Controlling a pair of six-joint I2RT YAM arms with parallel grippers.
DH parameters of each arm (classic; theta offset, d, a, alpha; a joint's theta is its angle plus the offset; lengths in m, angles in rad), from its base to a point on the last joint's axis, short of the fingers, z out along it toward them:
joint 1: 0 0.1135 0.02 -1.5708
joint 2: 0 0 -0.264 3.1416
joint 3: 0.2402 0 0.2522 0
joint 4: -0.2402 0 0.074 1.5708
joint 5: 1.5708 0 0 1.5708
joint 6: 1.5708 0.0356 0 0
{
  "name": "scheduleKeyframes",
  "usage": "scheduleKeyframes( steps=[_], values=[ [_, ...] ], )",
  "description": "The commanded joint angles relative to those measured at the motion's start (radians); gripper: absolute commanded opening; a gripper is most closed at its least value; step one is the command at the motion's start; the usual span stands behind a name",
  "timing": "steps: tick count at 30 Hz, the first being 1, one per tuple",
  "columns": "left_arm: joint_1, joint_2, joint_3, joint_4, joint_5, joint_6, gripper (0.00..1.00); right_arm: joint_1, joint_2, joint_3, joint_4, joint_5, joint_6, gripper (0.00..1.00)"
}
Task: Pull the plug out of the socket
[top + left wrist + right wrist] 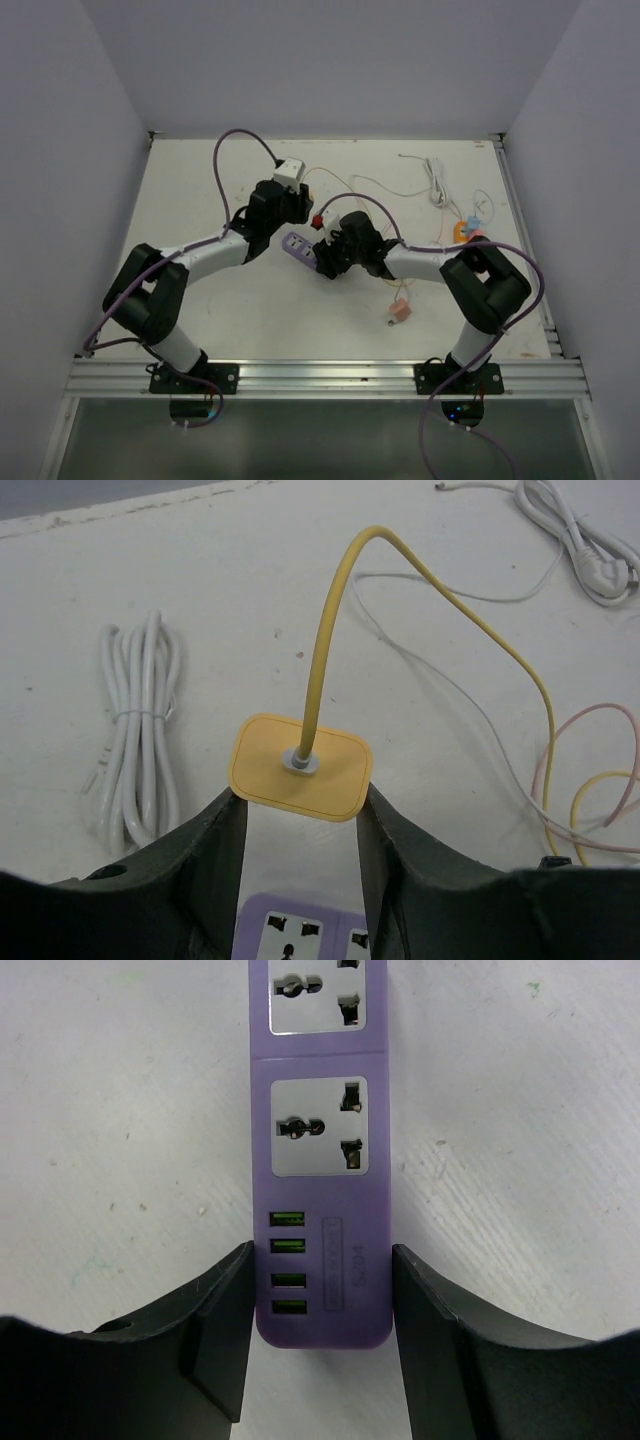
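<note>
The plug [300,765] has a yellow face, a small grey collar and a yellow cable [325,630]. My left gripper [300,802] is shut on its two sides and holds it up, apart from the purple power strip [298,932] below. In the top view the plug [288,172] is at the left gripper's tip [284,187], away from the strip [298,246]. My right gripper [320,1300] is shut on the strip's USB end [320,1260], with both fingers against its sides. The strip's visible sockets [318,1125] are empty. The right gripper [325,258] is at the strip's near end.
A coiled white cable [135,740] lies left of the plug. Another bundled white cable [435,180] lies at the back right. A small red thing [318,221], an orange item [465,232] and a pink plug [400,312] with thin wires lie on the table. Walls close in on three sides.
</note>
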Motion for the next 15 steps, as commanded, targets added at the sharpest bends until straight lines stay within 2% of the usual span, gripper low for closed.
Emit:
scheduleKeyframes(
  steps=[1,6,15],
  values=[
    [0.004,0.059,0.046,-0.069,0.114,0.002,0.02,0.006,-0.033,-0.049,-0.146,-0.074,-0.014,0.0],
    [0.002,0.134,0.066,-0.111,0.207,-0.028,0.04,0.006,-0.041,-0.049,-0.16,-0.091,-0.015,0.0],
    [-0.022,0.192,0.106,-0.166,0.187,-0.057,0.23,0.014,-0.046,-0.048,-0.167,-0.091,-0.014,0.0]
  ],
)
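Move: The left gripper holds the yellow plug clear of the socket. The purple socket's middle lies about 8 cm back from the left hand, level with it sideways and 12 cm below. The coiled white cable is some 9 cm ahead, 4 cm left and 13 cm down; the pink plug about 20 cm back, 20 cm right and 13 cm down. From the right hand, already gripping the socket's USB end, the socket's middle is 3 cm ahead, 5 cm left, 1 cm lower. Bring the left gripper down about 10 cm, easing back 3 to 4 cm and slightly right, to lower the still-gripped yellow plug towards the table just beyond the socket's far long side. Tip the fingers down by some 20 degrees with a small clockwise turn, and keep the grip. Meanwhile draw the right hand back about 1.5 cm, still pinching the socket's USB end. ##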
